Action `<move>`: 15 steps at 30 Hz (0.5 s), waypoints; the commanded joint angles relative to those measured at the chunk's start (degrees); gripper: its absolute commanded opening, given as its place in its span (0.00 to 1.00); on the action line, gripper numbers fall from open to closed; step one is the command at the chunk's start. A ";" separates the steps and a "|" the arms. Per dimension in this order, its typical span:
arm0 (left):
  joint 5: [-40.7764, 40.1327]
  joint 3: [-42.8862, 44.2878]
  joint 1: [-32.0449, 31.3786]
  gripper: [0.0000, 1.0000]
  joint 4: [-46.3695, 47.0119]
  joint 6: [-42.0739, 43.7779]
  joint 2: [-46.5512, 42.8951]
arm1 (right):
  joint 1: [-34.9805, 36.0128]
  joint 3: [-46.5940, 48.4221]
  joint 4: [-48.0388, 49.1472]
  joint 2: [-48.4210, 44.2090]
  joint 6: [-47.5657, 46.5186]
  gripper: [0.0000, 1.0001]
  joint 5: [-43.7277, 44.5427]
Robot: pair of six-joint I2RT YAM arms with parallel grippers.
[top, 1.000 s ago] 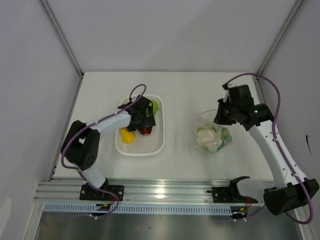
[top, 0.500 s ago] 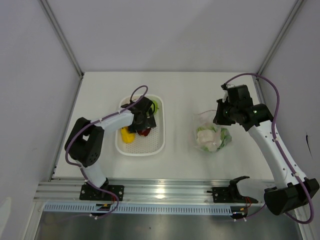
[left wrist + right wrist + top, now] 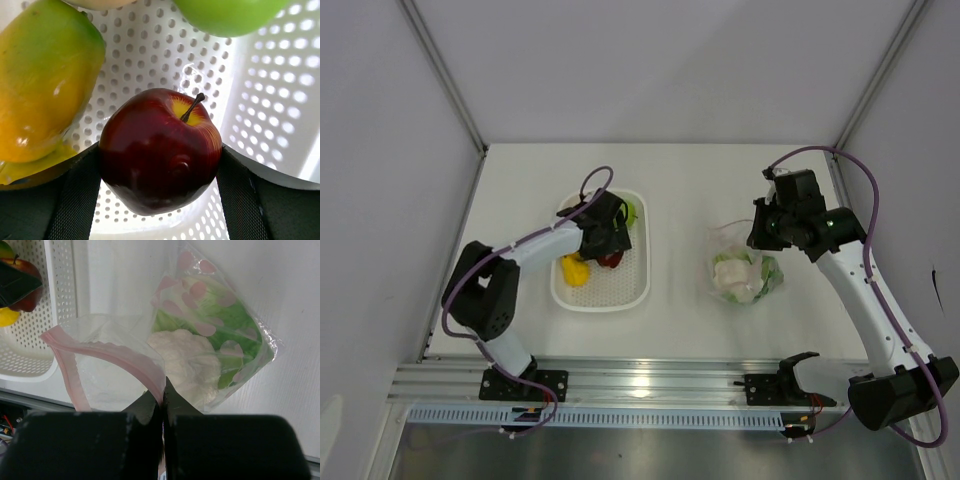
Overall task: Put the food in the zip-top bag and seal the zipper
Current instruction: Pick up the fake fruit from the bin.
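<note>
My left gripper [image 3: 610, 250] is in the white perforated basket [image 3: 637, 282], shut on the dark red apple [image 3: 159, 147], also visible from above [image 3: 612, 260]. An orange-yellow fruit [image 3: 42, 85] lies left of it and a lime-green fruit [image 3: 227, 12] beyond; from above they show as yellow [image 3: 574, 270] and green [image 3: 629, 211]. My right gripper [image 3: 164, 390] is shut on the pink zipper [image 3: 117, 357] of the clear zip-top bag [image 3: 745, 270], holding the mouth open. A green lettuce and a white cauliflower lie inside the bag.
The basket stands left of centre on the white table [image 3: 685, 180]. The bag lies to its right. Grey walls close the table on three sides, and a metal rail [image 3: 650, 385] runs along the near edge.
The left arm's elbow swung out and back, with the gripper staying on the apple in the basket. The right arm and the bag have held still.
</note>
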 commanded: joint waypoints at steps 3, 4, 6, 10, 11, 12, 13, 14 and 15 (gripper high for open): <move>1.00 -1.72 -0.46 0.01 0.14 1.68 -10.59 | 0.31 1.58 1.22 -0.40 0.77 0.00 0.98; 0.92 -1.99 -0.63 0.01 -0.21 1.85 -12.44 | 0.31 1.66 1.22 -0.40 0.95 0.00 1.25; 2.48 -2.34 -1.16 0.01 -0.66 2.73 -18.32 | 0.31 1.66 1.14 -0.66 1.21 0.00 1.42; 10.55 -1.91 -3.00 0.01 1.97 4.22 -27.99 | 0.66 2.36 0.43 -1.01 2.00 0.00 1.86; 13.63 -1.38 -4.05 0.00 4.50 4.66 -30.80 | 0.74 2.71 0.00 -1.28 2.53 0.00 1.95; 16.97 -1.46 -4.41 0.01 6.44 4.84 -31.96 | 0.83 2.89 -0.09 -1.45 2.71 0.00 1.78; 24.22 -1.73 -4.94 0.01 9.07 4.93 -32.84 | 1.01 3.07 -0.18 -1.54 2.88 0.00 1.51; 26.99 -2.08 -6.34 0.01 12.06 4.76 -33.63 | 1.18 3.16 -0.36 -1.80 3.41 0.00 1.34; 29.46 -2.43 -7.13 0.01 17.66 4.67 -34.25 | 1.19 3.24 -0.45 -1.98 3.67 0.00 0.55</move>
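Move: The left hand already grips the red apple, low in the bin. The bag's open mouth, where it is bound, lies about 25 cm to the right, 5 cm back and some 14 cm higher. The green apple sits roughly 10 cm ahead and 4 cm right, the mango some 7 cm left and 2 cm ahead. From the right hand, which holds the bag's edge, the mouth's middle is around 5 cm left, 1 cm ahead and 4 cm below. Straight up at first, gathering speed, the left hand rises some 20 cm with its grip on the red apple unchanged; higher up it also draws back and swings right towards the bag, about 5 cm each way. The wrist tips so the fingers swing out forward and to the right. The right hand stays still, keeping its pinch on the bag's edge. ##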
